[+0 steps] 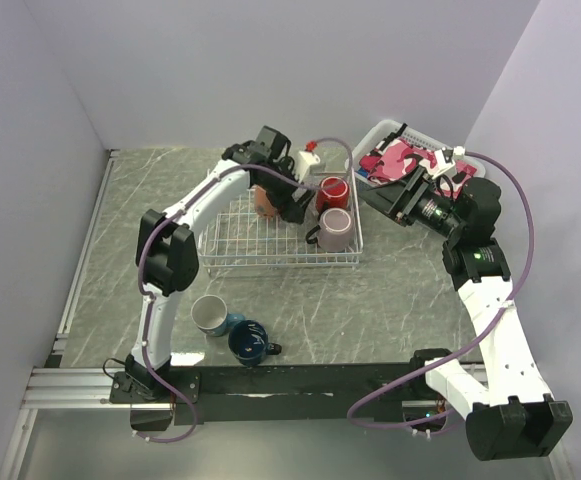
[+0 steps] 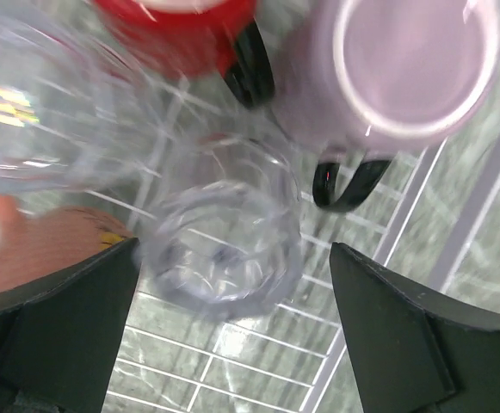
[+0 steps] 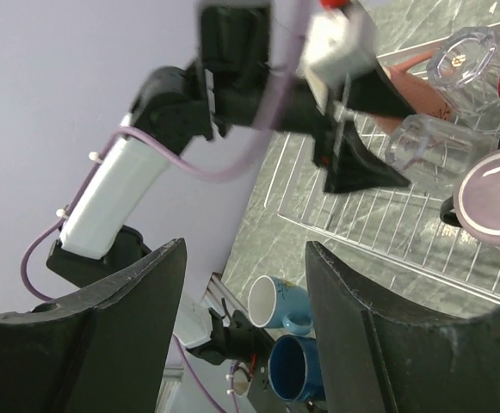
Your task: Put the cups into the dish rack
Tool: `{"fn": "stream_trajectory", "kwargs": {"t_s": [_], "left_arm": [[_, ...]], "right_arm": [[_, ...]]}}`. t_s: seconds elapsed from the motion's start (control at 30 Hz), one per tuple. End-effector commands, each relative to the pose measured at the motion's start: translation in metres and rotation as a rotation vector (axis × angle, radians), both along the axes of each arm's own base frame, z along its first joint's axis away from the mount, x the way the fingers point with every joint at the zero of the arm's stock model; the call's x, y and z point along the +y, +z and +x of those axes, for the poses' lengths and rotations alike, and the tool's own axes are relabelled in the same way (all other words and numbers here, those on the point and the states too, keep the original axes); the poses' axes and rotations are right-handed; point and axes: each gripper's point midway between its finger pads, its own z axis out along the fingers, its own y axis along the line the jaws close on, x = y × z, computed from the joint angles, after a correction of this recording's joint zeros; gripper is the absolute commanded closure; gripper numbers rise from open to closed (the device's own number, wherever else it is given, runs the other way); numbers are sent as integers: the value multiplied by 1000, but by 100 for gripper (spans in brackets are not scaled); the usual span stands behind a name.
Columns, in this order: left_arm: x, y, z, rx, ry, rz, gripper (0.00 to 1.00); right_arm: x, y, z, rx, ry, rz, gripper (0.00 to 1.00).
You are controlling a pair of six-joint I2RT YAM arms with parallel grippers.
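The wire dish rack (image 1: 232, 243) holds a red mug (image 1: 332, 190), a mauve-pink mug (image 1: 335, 230), a salmon mug (image 1: 263, 203) and two clear glasses (image 2: 224, 237) (image 2: 34, 112). My left gripper (image 1: 292, 205) hovers over the rack, open. In its wrist view one glass stands between the spread fingers (image 2: 60, 327), close to the left one, clear of the right one. A teal-blue mug (image 1: 210, 315) stands upright and a navy mug (image 1: 248, 342) stands beside it on the table in front of the rack. My right gripper (image 1: 390, 200) is open and empty, right of the rack.
A white plastic basket of pink cloth (image 1: 400, 155) stands at the back right, just behind my right gripper. A white cable fitting with a red cap (image 1: 307, 155) sits on my left arm near the wrist. Grey walls close in the table on three sides.
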Motion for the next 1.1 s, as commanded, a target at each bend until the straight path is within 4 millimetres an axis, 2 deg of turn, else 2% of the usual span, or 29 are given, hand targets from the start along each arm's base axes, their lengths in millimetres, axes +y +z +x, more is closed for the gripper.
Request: {"fn": "stream_trajectory", "kwargs": {"t_s": [0.0,0.03,0.1,0.13,0.23,0.27,0.3,0.33,0.37,0.4,0.43,0.47,0.5,0.53,0.57,0.6,0.63,0.67,0.7,0.73,0.77,0.83,0.87,0.93,1.03,1.07], "left_arm": [[-20,87,23,-84,53,-234,4],[-24,107,24,-105,46,-279,4],[-24,128,26,-106,65,-333,4],[-26,145,25,-119,58,-369,4],[-19,178,26,-127,80,-441,4],[-10,190,25,-132,88,-463,4],[-6,198,25,-131,100,-480,4],[1,200,25,-122,112,-487,4],[18,216,24,-137,126,-513,4],[29,221,24,-121,154,-530,4],[40,216,25,-96,173,-541,4],[72,231,28,-99,239,-573,4],[83,232,25,-52,260,-605,4],[98,215,25,-5,304,-593,4],[123,220,21,-44,332,-579,4],[135,212,18,-56,363,-540,4],[145,185,10,-18,387,-490,4],[161,191,-1,-64,400,-477,3],[170,184,-8,-59,418,-466,3],[177,160,-17,-9,446,-443,4],[190,159,-28,-10,461,-429,4],[196,137,-43,65,476,-417,3],[214,138,-41,52,519,-430,4],[224,127,-45,72,546,-444,4],[225,128,-52,54,545,-442,4],[225,128,-54,61,550,-440,4]], "right_arm": [[-1,8,2,-42,6,-1,34],[-1,7,3,-39,8,-4,33],[-1,7,6,-38,4,-14,32],[-1,5,7,-30,3,-19,32],[-4,0,11,-16,-10,-61,32],[-4,-4,14,-3,-8,-71,32],[-2,-2,14,-3,-2,-82,33],[-2,-9,14,14,3,-115,34],[1,-15,16,32,18,-137,34],[7,-8,15,16,39,-164,36],[18,-24,7,49,85,-243,37],[29,-42,11,104,127,-302,38],[36,-31,12,37,161,-395,36],[56,-53,-12,122,262,-490,35],[61,-77,-3,188,272,-593,34],[68,-68,-1,147,292,-654,34],[81,-79,-20,183,363,-718,34],[84,-93,-14,217,362,-778,34],[91,-91,-17,206,382,-797,33],[92,-96,-23,225,404,-820,33],[102,-100,-31,219,442,-842,33],[107,-102,-38,208,466,-866,32],[116,-105,-46,200,499,-875,33],[123,-110,-55,207,532,-892,32],[135,-119,-67,198,595,-958,34],[144,-117,-74,170,624,-970,34]]}}
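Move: The navy mug lies near the arms' edge of the table, about 13 cm back, 25 cm left and 32 cm below the right hand, with the light blue mug some 8 cm farther left and 7 cm farther out than it. From the left hand the navy mug is roughly 26 cm back, 10 cm left and 10 cm below. The clear glass lies in the rack 1 cm ahead, 4 cm right and 6 cm below the left hand; the lilac mug is 8 cm right, 1 cm ahead, the orange mug 8 cm ahead, 6 cm left. The clear glass, already released in the rack, is left behind as the still-open left hand rises about 18 cm, then swings some 20 cm left past the rack's left side, sinking again late while its fingers level out and turn forward. The right hand swings left, then sinks and draws back towards the navy mug, fingers open and tipping down steeply, about 13 cm left and 12 cm down. ##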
